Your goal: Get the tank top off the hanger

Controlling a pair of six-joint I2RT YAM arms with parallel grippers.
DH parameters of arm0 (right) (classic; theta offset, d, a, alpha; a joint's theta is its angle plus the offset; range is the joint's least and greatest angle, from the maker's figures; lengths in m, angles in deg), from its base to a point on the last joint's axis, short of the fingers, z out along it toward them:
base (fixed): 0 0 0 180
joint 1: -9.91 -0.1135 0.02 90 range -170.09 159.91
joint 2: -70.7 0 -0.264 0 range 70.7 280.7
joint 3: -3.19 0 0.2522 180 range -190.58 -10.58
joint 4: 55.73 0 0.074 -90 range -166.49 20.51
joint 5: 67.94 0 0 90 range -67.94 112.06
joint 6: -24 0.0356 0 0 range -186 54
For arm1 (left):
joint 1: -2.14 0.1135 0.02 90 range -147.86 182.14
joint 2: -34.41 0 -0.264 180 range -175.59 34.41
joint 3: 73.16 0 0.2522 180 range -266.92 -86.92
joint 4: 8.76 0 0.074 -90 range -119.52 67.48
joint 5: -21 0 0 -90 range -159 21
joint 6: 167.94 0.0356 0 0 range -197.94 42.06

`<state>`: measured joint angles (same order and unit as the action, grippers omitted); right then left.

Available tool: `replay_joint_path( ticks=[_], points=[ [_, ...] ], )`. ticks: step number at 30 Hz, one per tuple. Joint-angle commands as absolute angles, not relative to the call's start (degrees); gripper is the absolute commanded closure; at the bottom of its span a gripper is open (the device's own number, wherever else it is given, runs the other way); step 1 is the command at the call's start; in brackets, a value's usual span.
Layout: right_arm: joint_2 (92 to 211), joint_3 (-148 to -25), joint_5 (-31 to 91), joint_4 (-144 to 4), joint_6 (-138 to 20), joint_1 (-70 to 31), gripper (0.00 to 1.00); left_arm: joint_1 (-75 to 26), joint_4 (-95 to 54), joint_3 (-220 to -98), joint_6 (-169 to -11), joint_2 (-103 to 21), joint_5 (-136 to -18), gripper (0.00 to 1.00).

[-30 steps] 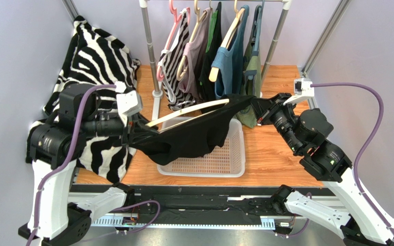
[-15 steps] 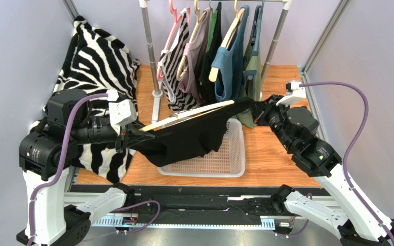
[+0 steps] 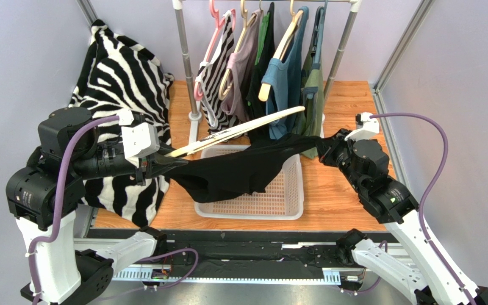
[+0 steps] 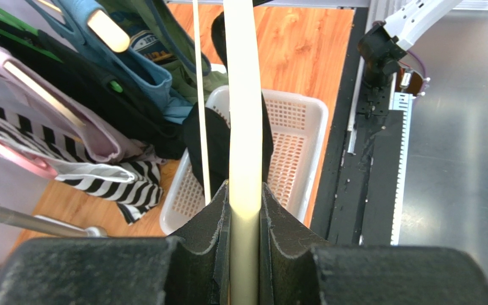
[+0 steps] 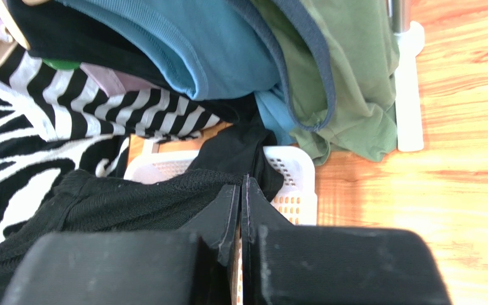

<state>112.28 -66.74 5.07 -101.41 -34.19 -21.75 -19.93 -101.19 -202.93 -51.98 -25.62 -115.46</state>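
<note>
My left gripper [image 3: 164,160] [image 4: 245,190] is shut on a cream wooden hanger [image 3: 240,129] [image 4: 243,127] that slants up to the right above the basket. The black tank top [image 3: 240,171] [image 5: 132,200] stretches below the hanger. Its left end reaches up to the hanger beside my left fingers, and its right end is pinched in my right gripper [image 3: 321,147] [image 5: 241,184], which is shut on it. The hanger's right tip stands bare, apart from the cloth. The top's middle sags into the basket.
A white mesh basket [image 3: 291,203] [image 5: 291,165] sits on the wooden table under the tank top. Behind it a clothes rack [image 3: 186,57] holds several hung garments close to the hanger's tip. A zebra-print cloth [image 3: 119,70] covers the left side.
The hanger's right end has slipped out of the tank top and risen. My left arm rose a little; my right gripper drew the cloth lower, so the top now sags beneath the hanger.
</note>
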Motion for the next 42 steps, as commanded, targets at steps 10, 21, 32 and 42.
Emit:
replay_joint_path(
  ticks=[10,21,32,42],
  points=[
    [111.2,-74.6,21.2,-103.8,-49.9,-20.4,0.43,-21.2,-100.3,-202.9,-53.9,-38.0,-119.5,1.00],
    [110.9,-82.5,36.4,-110.6,-64.2,-20.5,0.30,-24.1,-99.2,-206.5,-53.0,-44.7,-117.1,1.00],
    [118.6,-94.2,38.1,-106.4,-70.0,-22.7,0.32,-32.6,-107.8,-205.8,-45.8,-47.7,-118.2,1.00],
    [122.1,-95.3,54.0,-112.1,-71.3,-23.2,0.32,-32.8,-110.1,-205.6,-44.0,-47.9,-119.2,1.00]
  ],
)
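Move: Below and ahead of the left hand, which holds the hanger left of its middle, the white basket lies about 16 cm forward, 14 cm right and 41 cm down; the tank top's body hangs some 5 cm ahead, 12 cm right and 18 cm down. From the right hand, pinching a stretched strap, the hanger's bare right end is roughly 5 cm left, 4 cm back and 14 cm up; the basket is 17 cm left, 2 cm ahead and 26 cm down. Letting go of the strap, the right hand opens wide and climbs some 13 cm while drawing back and left about 7 cm each, turning some 45 degrees counter-clockwise and tipping up to the hanger's right end. The left hand keeps its grip on the hanger, swings it forward, down and right over the basket, tipping down, then eases slightly back and farther right. ##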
